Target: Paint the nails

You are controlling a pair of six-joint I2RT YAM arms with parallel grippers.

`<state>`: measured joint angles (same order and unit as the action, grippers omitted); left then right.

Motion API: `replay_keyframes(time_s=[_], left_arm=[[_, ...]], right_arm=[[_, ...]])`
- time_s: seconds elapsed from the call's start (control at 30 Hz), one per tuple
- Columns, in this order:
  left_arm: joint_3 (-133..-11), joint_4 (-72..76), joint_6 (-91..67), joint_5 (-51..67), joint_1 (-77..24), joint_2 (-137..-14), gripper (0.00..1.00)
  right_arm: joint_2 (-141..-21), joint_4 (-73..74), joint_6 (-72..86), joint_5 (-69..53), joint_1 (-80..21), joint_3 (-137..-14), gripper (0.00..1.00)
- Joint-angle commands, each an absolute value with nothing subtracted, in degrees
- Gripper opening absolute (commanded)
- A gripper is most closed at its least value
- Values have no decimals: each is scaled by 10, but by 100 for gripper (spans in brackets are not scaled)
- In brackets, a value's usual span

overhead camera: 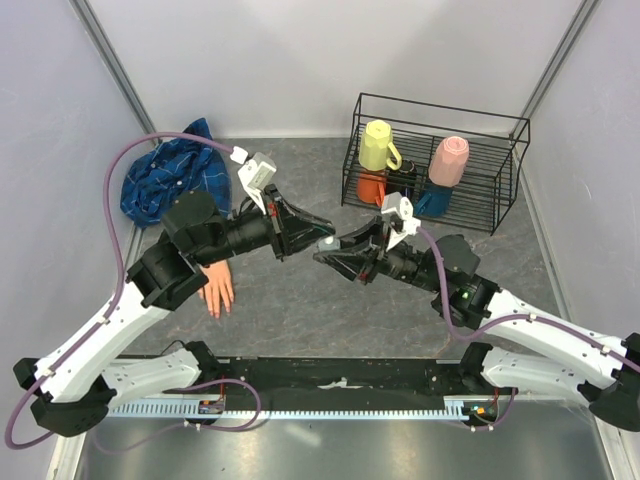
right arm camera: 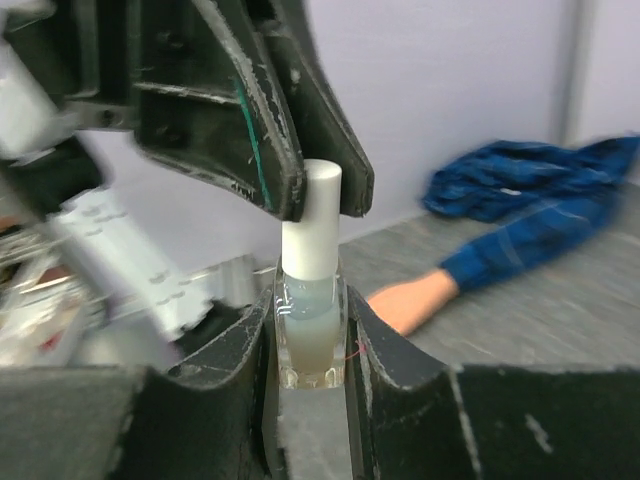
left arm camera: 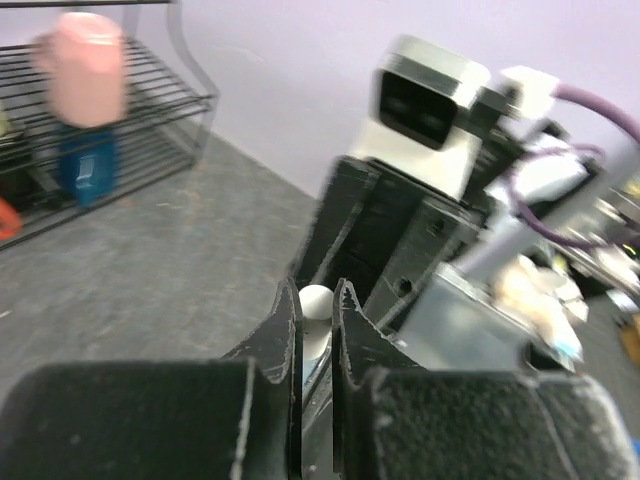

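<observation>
A small clear nail polish bottle [right arm camera: 312, 335] with a white cap [right arm camera: 312, 232] is held in mid-air over the table between both arms. My right gripper [right arm camera: 311, 300] is shut on its glass body. My left gripper [left arm camera: 316, 293] is shut on the white cap [left arm camera: 315, 303], coming from the opposite side. In the top view the two grippers meet tip to tip, left [overhead camera: 322, 238] and right [overhead camera: 327, 257]. The pale peach mannequin hand [overhead camera: 216, 289] lies flat, left of the grippers, sticking out of the blue plaid sleeve [overhead camera: 175, 180]. Its nails are too small to make out.
A black wire rack [overhead camera: 500, 135] stands at the back right with a yellow mug [overhead camera: 378, 146], a pink cup [overhead camera: 449, 160] and orange and blue cups below them. Grey walls close in the table on three sides.
</observation>
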<state>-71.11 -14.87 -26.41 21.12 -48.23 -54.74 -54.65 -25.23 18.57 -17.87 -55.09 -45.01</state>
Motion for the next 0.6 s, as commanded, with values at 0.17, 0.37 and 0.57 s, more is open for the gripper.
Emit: replay_keyframes(time_s=[0.17, 0.37, 0.57], left_arm=[[-796, -257, -283, -153, -582, -622, 2], [-846, -305, -301, -186, -592, -671, 2], [-825, -282, -273, -125, -591, -624, 56]], right_arm=[[-619, -153, 52, 237, -625, -528, 0], [-647, -170, 33, 268, -634, -539, 0], [-618, -177, 26, 173, -633, -520, 0]])
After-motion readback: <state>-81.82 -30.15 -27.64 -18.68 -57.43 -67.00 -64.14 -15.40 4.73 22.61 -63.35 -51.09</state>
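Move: My left fingers are already shut on the white cap of the nail polish, its bottle's middle about 2 cm below my left hand point; the right fingers hold the glass body, with the bottle's middle roughly 1 cm above their hand point. Counted from my left hand, the fake hand lies some 24 cm left, 5 cm ahead and 39 cm below; the orange mug is about 28 cm ahead, 11 cm right and 35 cm below. I unscrew the cap with both hands at once: my left hand, pinching the cap, turns about 30 degrees counter-clockwise while my right, keeping the glass body gripped, turns about as far clockwise. Together they sweep the bottle some 8 cm forward and 5 cm down, away from my bases; as the sweep stops, my left fingers begin to open around the cap. ##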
